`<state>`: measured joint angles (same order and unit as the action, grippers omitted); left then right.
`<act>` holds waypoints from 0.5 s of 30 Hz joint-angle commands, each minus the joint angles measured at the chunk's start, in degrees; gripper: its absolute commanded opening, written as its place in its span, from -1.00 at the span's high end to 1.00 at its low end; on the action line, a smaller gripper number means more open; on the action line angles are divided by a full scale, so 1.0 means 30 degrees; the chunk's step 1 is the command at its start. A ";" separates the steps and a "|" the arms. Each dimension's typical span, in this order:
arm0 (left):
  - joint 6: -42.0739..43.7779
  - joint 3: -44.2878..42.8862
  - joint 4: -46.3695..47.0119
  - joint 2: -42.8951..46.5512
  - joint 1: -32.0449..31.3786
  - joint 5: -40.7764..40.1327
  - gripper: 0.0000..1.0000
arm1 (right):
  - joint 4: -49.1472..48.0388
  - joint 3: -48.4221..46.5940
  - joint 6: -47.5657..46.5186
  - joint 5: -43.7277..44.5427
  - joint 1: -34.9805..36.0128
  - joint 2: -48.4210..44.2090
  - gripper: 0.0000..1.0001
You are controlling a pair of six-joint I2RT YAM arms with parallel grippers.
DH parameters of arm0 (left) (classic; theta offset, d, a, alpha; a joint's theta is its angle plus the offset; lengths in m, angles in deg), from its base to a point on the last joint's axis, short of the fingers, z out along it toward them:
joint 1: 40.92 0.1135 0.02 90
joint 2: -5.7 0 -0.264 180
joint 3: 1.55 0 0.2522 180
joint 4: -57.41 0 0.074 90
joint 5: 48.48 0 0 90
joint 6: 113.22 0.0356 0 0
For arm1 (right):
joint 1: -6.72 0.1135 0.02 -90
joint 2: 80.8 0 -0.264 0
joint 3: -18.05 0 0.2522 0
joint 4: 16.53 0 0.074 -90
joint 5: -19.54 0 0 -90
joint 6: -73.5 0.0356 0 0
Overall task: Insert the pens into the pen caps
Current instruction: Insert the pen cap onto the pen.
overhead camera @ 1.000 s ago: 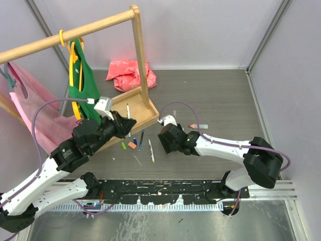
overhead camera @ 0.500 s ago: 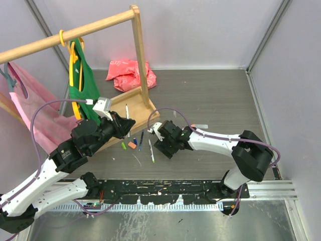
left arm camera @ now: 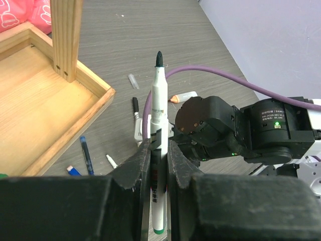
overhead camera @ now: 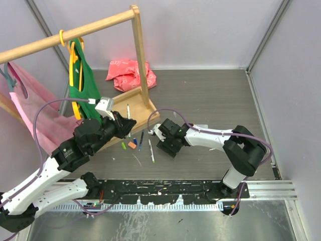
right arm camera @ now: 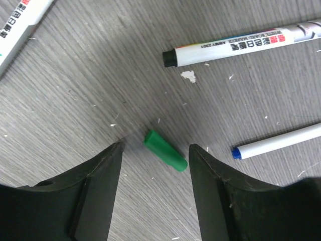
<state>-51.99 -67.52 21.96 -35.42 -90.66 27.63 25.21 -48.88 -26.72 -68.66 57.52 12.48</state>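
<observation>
My left gripper (left arm camera: 159, 145) is shut on a white pen (left arm camera: 159, 100) with a dark tip and a green rear end. It holds the pen off the table, tip pointing away from the wrist camera, near the wooden tray's corner (overhead camera: 128, 125). My right gripper (right arm camera: 155, 145) is open and low over the table, its fingers on either side of a green pen cap (right arm camera: 165, 150) lying flat without touching it. Around it lie a black-ended pen (right arm camera: 241, 44) and a blue-ended pen (right arm camera: 278, 143). In the top view the right gripper (overhead camera: 159, 142) sits among loose pens (overhead camera: 151, 150).
The wooden tray (overhead camera: 145, 116) with its upright post stands just behind the pens. An orange cap (overhead camera: 132, 144), a green cap (overhead camera: 123, 145) and a blue pen (overhead camera: 141, 139) lie in front of it. A red bag (overhead camera: 131, 74) sits further back and clothes hang at left.
My right gripper has turned and come down toward the table and its fingers have narrowed somewhat. The left gripper keeps its hold on the pen, barely shifted.
</observation>
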 commanded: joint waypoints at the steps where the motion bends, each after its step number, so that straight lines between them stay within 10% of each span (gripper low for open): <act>1: 0.0422 -0.0811 0.0434 0.0078 0.0080 -0.0094 1.00 | 0.0222 -0.0896 -0.0648 -0.0719 -0.0299 0.0233 -0.19; 15: 0.0480 -0.1039 0.0670 -0.0252 0.0071 0.0033 1.00 | 0.0866 -0.1363 -0.0531 -0.1123 -0.0569 0.1135 0.32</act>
<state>-51.62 -67.78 21.94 -35.75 -90.66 27.63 26.90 -51.48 -28.42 -72.33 56.21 15.04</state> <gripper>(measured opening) 0.138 0.350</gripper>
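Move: Right between the right hand's open fingertips, about 1 cm to its right and 1 cm below, lies the green pen cap. The black-capped marker lies some 7 cm ahead and 2 cm left of that hand, the blue-ended pen about 7 cm ahead and 4 cm right, the white pen roughly 10 cm left and 1 cm back. From the left hand, still holding the uncapped pen, the cap is about 17 cm right, level fore and aft, 29 cm below. Closing on the green pen cap, the right fingers narrow their gap by nearly half, one to each side of it, and seem to touch it by the end. The hand itself stays low over the table, easing only about 0.5 cm left and a touch down, with a slight tilt. The left hand holds still, keeping its grip on the upright pen. ##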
